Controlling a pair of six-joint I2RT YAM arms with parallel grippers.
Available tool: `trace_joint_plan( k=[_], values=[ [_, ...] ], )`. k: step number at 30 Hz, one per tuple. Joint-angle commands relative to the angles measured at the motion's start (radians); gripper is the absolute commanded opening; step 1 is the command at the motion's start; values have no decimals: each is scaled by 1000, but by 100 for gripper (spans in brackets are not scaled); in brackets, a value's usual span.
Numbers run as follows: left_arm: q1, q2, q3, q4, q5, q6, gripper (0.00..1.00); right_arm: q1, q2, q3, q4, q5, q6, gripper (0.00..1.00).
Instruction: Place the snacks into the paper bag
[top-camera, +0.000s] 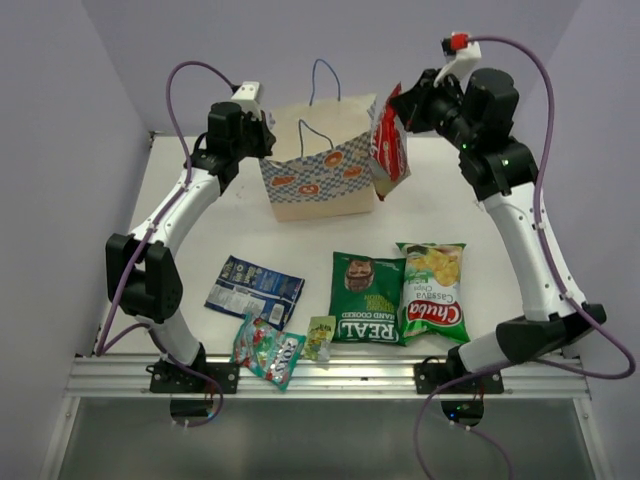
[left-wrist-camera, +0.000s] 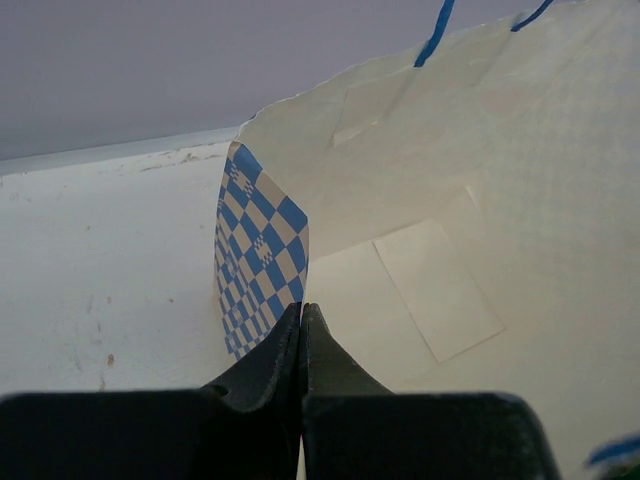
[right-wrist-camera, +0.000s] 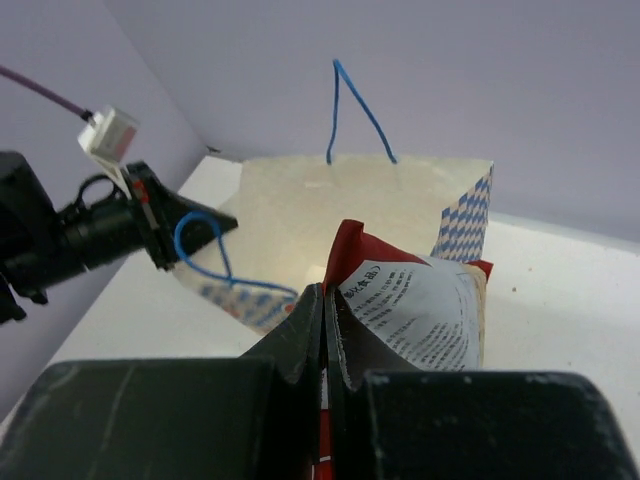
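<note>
The tan paper bag with its blue-white checkered band stands upright and open at the back of the table. My left gripper is shut on the bag's left rim; in the left wrist view the jaws pinch the paper wall. My right gripper is shut on the top of the red-white packet, which hangs beside the bag's right edge. In the right wrist view the packet dangles beside the bag, not yet above its mouth. The other snacks lie on the table.
Near the front edge lie the dark blue packet, the candy packet, the tiny sachet, the dark green "REAL" bag and the green-white chip bag. A metal rail runs along the near edge.
</note>
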Motion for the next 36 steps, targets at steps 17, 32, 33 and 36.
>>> trace_joint_plan(
  k=[17, 32, 33, 36],
  values=[
    [-5, -58, 23, -25, 31, -2, 0, 34, 378, 666, 310, 75, 199, 0],
    [-12, -75, 6, -11, 52, -13, 0, 310, 438, 517, 409, 406, 9, 0],
    [-12, -79, 4, -11, 52, -13, 0, 317, 441, 517, 404, 408, 7, 0],
    [-12, -84, 4, -12, 52, -11, 0, 350, 430, 499, 386, 434, -17, 0]
  ],
)
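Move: The red Chuba chips hang from the right fingers. The paper bag's opening lies some 16 cm ahead of that hand, 13 cm to its left and 17 cm below. The near blue handle is about 10 cm ahead, 14 cm left and 13 cm down; the green REAL pack lies some 19 cm back, 2 cm left and 45 cm below. From the left hand, at the bag's left rim, the opening's middle is about 12 cm right, 6 cm ahead, roughly level. Still pinching the red Chuba chips by their top edge, the right hand lifts about 18 cm, its fingers tipping up some 25 degrees and rolling slightly, then arcs left and a little forward over the bag's opening, travelling about 15 cm left while sinking some 11 cm. Its fingers stay shut; the left hand keeps its pinch on the bag's left rim. ##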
